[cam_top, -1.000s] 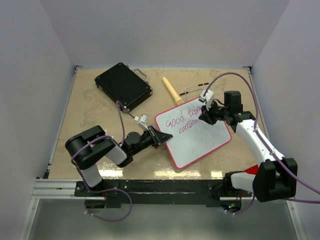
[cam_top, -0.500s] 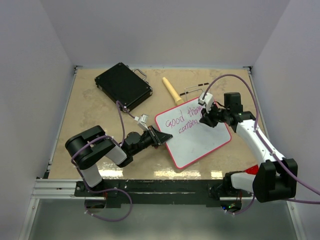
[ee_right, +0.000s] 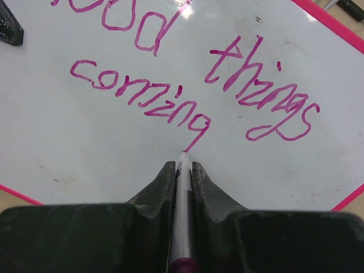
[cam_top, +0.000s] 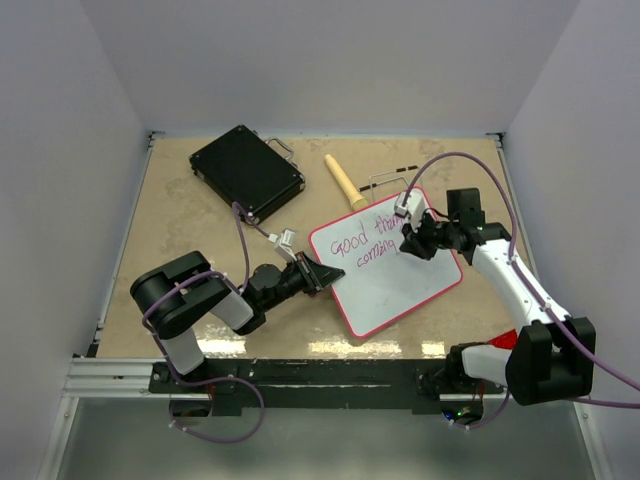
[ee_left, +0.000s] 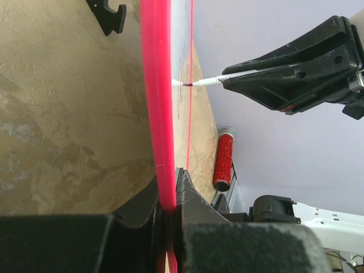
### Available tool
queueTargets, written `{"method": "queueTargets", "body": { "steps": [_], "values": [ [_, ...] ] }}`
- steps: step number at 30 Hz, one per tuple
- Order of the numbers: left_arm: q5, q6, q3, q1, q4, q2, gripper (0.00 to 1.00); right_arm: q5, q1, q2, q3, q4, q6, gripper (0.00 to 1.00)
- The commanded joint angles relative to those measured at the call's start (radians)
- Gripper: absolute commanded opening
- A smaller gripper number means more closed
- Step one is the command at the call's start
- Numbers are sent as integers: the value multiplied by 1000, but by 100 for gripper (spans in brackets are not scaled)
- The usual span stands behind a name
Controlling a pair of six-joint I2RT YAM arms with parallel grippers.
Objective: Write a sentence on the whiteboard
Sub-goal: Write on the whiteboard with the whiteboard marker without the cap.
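Observation:
The whiteboard (cam_top: pixel 395 280) is held tilted above the table, white with a red-pink rim (ee_left: pixel 156 102). My left gripper (cam_top: pixel 322 273) is shut on its left rim (ee_left: pixel 166 205). On it the sentence (ee_right: pixel 187 85) reads "Good things" with "coming" below, in pink-purple marker (cam_top: pixel 362 245). My right gripper (cam_top: pixel 412 238) is shut on a white marker (ee_right: pixel 183 193). The marker's tip (ee_right: pixel 183 153) touches the board at the end of the tail of the "g" of "coming". In the left wrist view the marker tip (ee_left: pixel 185 83) meets the board's face.
A black hard case (cam_top: pixel 246 171) sits at the back left. A tan wooden handle (cam_top: pixel 343 182) lies behind the board, by a thin wire frame (cam_top: pixel 385 182). A red glittery tube (ee_left: pixel 225 158) lies beyond the board in the left wrist view.
My right gripper has shifted slightly down and toward me with the marker, drawing the tail of the "g". The left gripper and the board have stayed put.

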Motion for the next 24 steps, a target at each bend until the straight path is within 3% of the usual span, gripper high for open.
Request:
{"method": "queueTargets", "body": {
  "steps": [1, 8, 15, 24],
  "values": [
    [30, 114, -15, -4, 348, -9, 0, -34, 23, 9, 21, -64, -47, 0],
    [32, 116, -12, -2, 342, -10, 0, -54, 60, 19, 28, -71, -57, 0],
    [33, 120, -10, -2, 334, -6, 0, -34, 58, -30, 68, 51, 80, 0],
    [53, 154, -24, 18, 312, -18, 0, -193, -99, -153, 151, 33, 121, 0]
  ]
}}
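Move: The marker held in the right gripper already has its tip on the board at the unfinished tail of the "g" in "coming". That "g" lies about 3 cm ahead, 4 cm left and 2 cm below the right hand. The word "things" is roughly 8 cm ahead and 3 cm left at about hand height; "Good" is some 4 cm ahead and 14 cm left, slightly lower. From the left hand, the "g" is about 6 cm ahead, 13 cm right and slightly higher. Draw the right gripper's marker tip along the whiteboard, back and to the left by just under 2 cm each way, to hook the tail of the "g". Then lift the tip off and raise the hand about 6 cm, easing forward and right with the fingers shut on the marker. Keep the left fingers pinching the board's left edge, still. ##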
